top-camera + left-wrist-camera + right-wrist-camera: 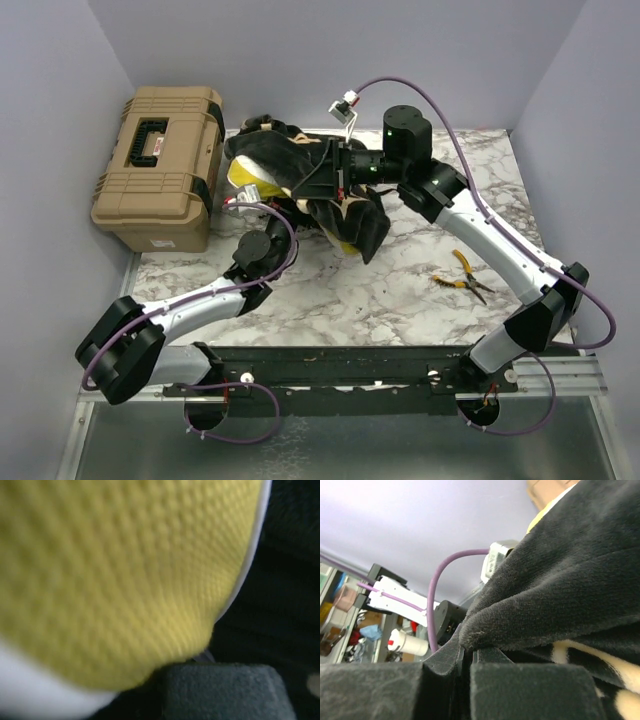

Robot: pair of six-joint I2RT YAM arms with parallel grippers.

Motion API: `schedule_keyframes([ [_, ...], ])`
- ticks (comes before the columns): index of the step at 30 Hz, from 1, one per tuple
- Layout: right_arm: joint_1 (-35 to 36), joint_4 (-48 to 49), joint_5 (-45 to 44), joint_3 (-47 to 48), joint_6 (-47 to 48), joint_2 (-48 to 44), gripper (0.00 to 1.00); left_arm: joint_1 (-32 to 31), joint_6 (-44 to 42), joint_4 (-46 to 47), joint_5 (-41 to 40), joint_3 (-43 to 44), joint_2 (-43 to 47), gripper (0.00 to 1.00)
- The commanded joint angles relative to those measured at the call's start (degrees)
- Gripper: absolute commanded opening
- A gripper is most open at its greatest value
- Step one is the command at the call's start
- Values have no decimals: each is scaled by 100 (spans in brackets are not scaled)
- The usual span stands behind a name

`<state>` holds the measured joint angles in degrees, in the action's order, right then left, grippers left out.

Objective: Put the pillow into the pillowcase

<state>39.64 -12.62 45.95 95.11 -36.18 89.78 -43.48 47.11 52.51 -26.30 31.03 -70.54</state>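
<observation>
The black pillowcase [300,165] with tan motifs is bunched up at the back middle of the table. The pillow sits partly inside it; its yellow edge [246,180] shows at the left and again low on the right. My left gripper [238,200] is at that left yellow edge. In the left wrist view the yellow band [125,575] fills the frame above one finger pad [225,692], with the jaws close together on the fabric. My right gripper [326,168] is shut on a fold of the pillowcase [560,580], lifted off the table; it also shows in the right wrist view [467,652].
A tan toolbox [160,165] stands at the back left, close beside the bundle. Yellow-handled pliers [465,278] lie on the marble table [380,300] at the right, under my right arm. Grey walls close in the back and sides.
</observation>
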Motion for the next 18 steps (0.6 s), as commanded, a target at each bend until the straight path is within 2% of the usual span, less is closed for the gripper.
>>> schedule_keyframes([
  [1,664,585,1029,477,-648,-187,0,57,-370,443,-361,495,-448,0],
  [5,911,835,956,699,-942,-211,0,53,-348,580,-305,806,-892,0],
  [11,1011,1020,505,979,-1199,-680,0,128,-229,705,-1270,607,-1013,0],
  [18,1028,1824,611,1036,-1697,-971,0,347,-180,210,-1124,857,-1243,0],
])
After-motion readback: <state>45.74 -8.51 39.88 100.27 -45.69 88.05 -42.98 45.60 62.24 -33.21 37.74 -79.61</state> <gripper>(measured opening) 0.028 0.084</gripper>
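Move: From the left hand, shut at the pillow's yellow side, the exposed pillow corner lies about 4 cm ahead and 8 cm left at about its height; the pillowcase's main body is some 8 cm ahead, straight in line and a little higher. The right hand, already pinching the pillowcase's rim, has that pillow corner about 9 cm ahead, 13 cm left and 11 cm below. The tan case is about 15 cm ahead and 33 cm left of the left hand, some 16 cm below. Upward, the right hand hauls the pinched pillowcase rim some 7 cm, drawing back about 4 cm and edging left, its wrist rolling slightly so the left side rises. The left hand, fingers still shut, drives forward and up about 3 cm each against the pillow towards the pillowcase body; it rises first, then levels off as it goes on forward and turns slightly counter-clockwise. ##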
